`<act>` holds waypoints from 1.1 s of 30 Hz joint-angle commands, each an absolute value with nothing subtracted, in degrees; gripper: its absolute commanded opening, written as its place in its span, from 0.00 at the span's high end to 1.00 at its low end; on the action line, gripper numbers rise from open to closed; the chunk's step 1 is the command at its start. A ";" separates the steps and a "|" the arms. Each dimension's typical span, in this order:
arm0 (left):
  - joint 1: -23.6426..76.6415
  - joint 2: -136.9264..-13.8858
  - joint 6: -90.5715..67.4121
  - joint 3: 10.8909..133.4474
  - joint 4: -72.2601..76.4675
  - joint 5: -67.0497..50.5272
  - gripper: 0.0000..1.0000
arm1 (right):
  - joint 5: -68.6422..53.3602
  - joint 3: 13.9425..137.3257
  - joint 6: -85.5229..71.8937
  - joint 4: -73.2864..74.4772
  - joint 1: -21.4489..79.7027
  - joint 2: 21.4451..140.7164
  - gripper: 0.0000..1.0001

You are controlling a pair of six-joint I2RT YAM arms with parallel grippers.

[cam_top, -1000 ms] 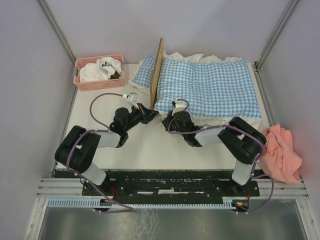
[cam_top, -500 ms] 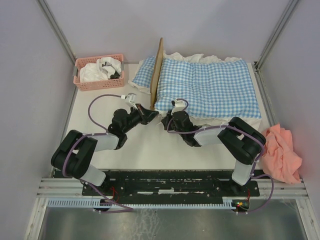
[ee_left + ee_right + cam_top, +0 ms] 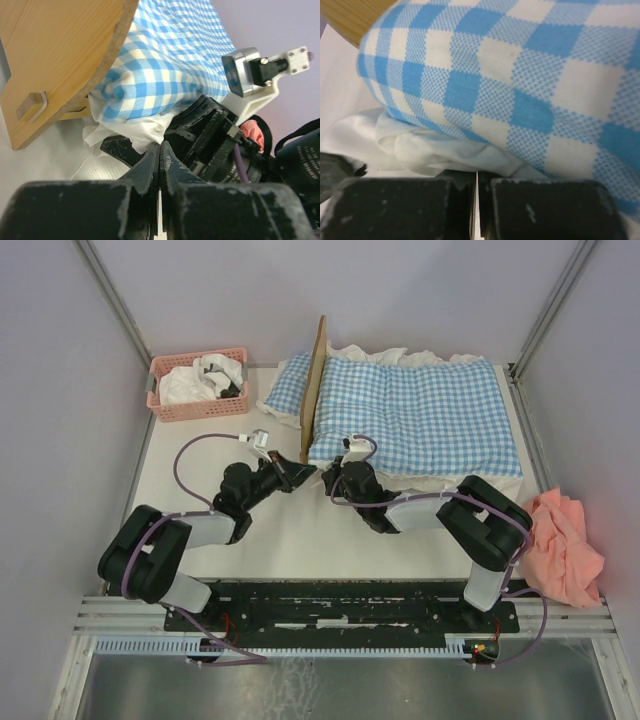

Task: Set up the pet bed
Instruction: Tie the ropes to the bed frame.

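Note:
The pet bed shows its light-wood headboard standing on edge at the left end. Blue-white gingham bedding covers the rest of the bed. A white ruffle hangs under its near-left corner. My left gripper is shut, its tips touching that ruffle. My right gripper is shut too, just under the ruffle, almost nose to nose with the left one. Whether either one pinches cloth does not show.
A gingham pillow lies left of the headboard. A pink basket with white and dark cloth stands at the back left. A pink cloth lies off the table's right edge. Grey walls close in both sides.
The left arm's elbow has swung toward the near left while its gripper stays at the bed's corner. The right gripper has crept slightly up. Both stay shut.

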State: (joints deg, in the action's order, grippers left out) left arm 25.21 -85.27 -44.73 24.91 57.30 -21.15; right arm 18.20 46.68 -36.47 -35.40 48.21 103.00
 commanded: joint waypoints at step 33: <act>25.40 -86.00 -36.11 23.67 53.55 -8.51 0.72 | 22.67 51.37 -38.30 -34.91 48.52 99.81 0.98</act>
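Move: The left hand still pinches a strip of white rope; the loose rope loop it goes towards lies about 4 cm ahead, 1 cm left and 7 cm below. From that hand the headboard's near foot is some 4 cm ahead, 4 cm left and 7 cm down, and the checked cushion's corner 4 cm ahead, level sideways, 4 cm down. From the right hand, shut on the white cloth, the loop is roughly 1 cm ahead and 2 cm left at like height. Left hand lifts back slightly, opens and releases the strip, then swings left and down about 5 cm; right holds, rising 2 cm. ##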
